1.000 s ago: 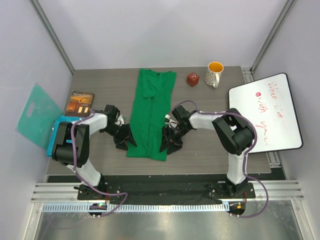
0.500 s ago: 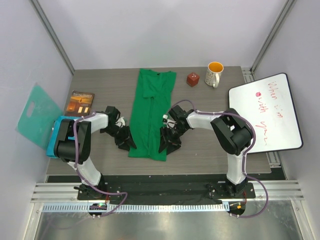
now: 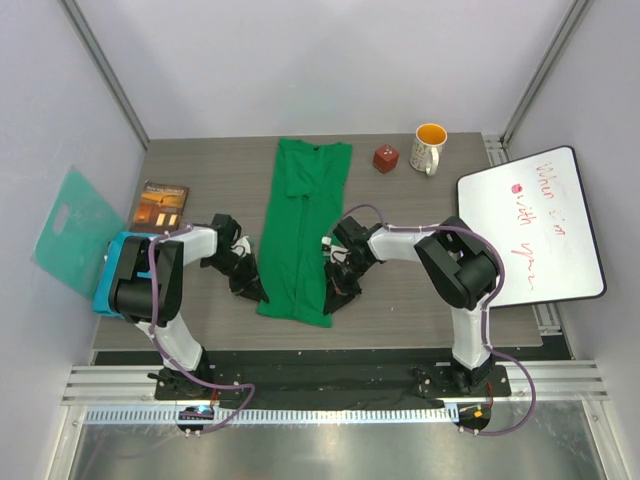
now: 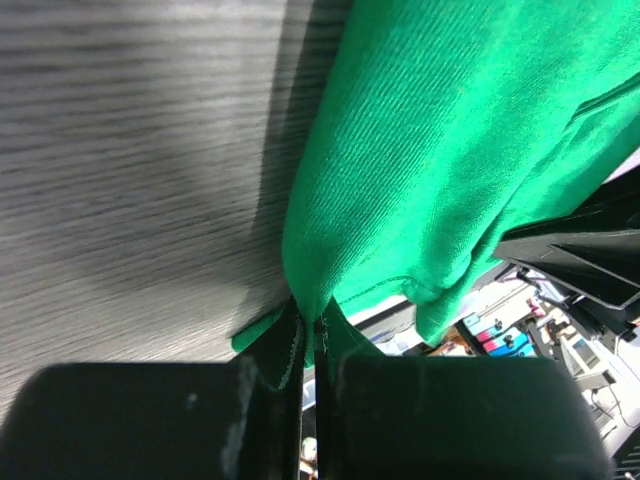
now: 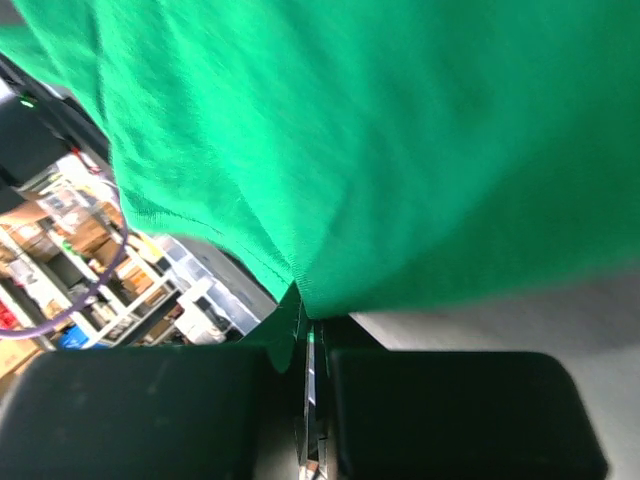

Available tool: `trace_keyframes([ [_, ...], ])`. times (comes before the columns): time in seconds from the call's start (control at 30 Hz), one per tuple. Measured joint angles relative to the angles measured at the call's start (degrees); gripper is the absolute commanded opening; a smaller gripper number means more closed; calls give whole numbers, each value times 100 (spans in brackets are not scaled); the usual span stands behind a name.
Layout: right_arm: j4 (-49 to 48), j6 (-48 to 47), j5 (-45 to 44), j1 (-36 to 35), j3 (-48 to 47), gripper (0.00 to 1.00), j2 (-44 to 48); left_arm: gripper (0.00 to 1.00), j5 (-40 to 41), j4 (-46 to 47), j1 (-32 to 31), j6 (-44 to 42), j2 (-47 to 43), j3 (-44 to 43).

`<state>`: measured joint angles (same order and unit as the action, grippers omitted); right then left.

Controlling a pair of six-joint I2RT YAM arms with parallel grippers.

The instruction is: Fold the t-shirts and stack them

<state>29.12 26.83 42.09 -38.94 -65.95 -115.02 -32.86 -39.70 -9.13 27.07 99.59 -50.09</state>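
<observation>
A bright green t-shirt (image 3: pixel 300 230) lies folded into a long narrow strip down the middle of the table. My left gripper (image 3: pixel 256 292) is at its near left corner, shut on the hem. The left wrist view shows the green cloth (image 4: pixel 430 150) pinched between the left gripper's (image 4: pixel 310 325) jaws. My right gripper (image 3: pixel 333 297) is at the near right corner, also shut on the hem. In the right wrist view the cloth (image 5: pixel 400 130) runs into the right gripper's (image 5: pixel 305 320) closed jaws. A teal-blue t-shirt (image 3: pixel 108 272) lies bundled at the table's left edge, partly hidden by the left arm.
A stiff teal board (image 3: pixel 68 228) leans off the left edge beside a book (image 3: pixel 163 205). At the back right stand a red cube (image 3: pixel 386 158) and a white mug (image 3: pixel 429 147). A whiteboard (image 3: pixel 535 225) covers the right side.
Both grippers lowered slightly at the green shirt's near corners and went from open to shut on the hem. The shirt's near edge is slightly bunched.
</observation>
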Motion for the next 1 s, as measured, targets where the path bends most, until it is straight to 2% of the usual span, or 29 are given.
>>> trace_keyframes([
  [0.17,203,-101,-317,-24,310,1,356,0,94,-225,-2,-68,-129,0],
  [0.43,450,-125,-793,-46,299,1,573,0,236,-608,-2,-160,-323,-249],
  [0.8,852,-129,-1104,111,-697,1,579,0,529,-892,-2,-205,-107,-1547],
  [1.0,957,-131,-1137,699,-1325,1,568,0,828,-990,-2,-192,461,-2358],
])
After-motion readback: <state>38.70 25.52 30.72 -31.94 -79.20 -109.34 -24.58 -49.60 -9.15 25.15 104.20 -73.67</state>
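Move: At the near hem, the two closed grippers already pinch the green t-shirt's corners; its collar end, where the fold leads, lies about 38 cm ahead and 10 cm right of the left hand, 41 ahead and 3 left of the right, nearly level in height. The red cube is some 36 cm ahead and 16 right of the right hand. From the left hand, the book lies roughly 22 ahead and 26 left, the blue t-shirt 6 ahead and 29 left. Keeping their pinch, both hands lift the green t-shirt's hem and swing it forward over the rest of the shirt towards the collar. The left first eases back slightly while rising, then goes some 9 cm forward and 5 up; the right first slides about 2.5 cm right and 1 back, then sweeps forward and up. Both wrists tip the fingertips forward, a little over 10 degrees. ##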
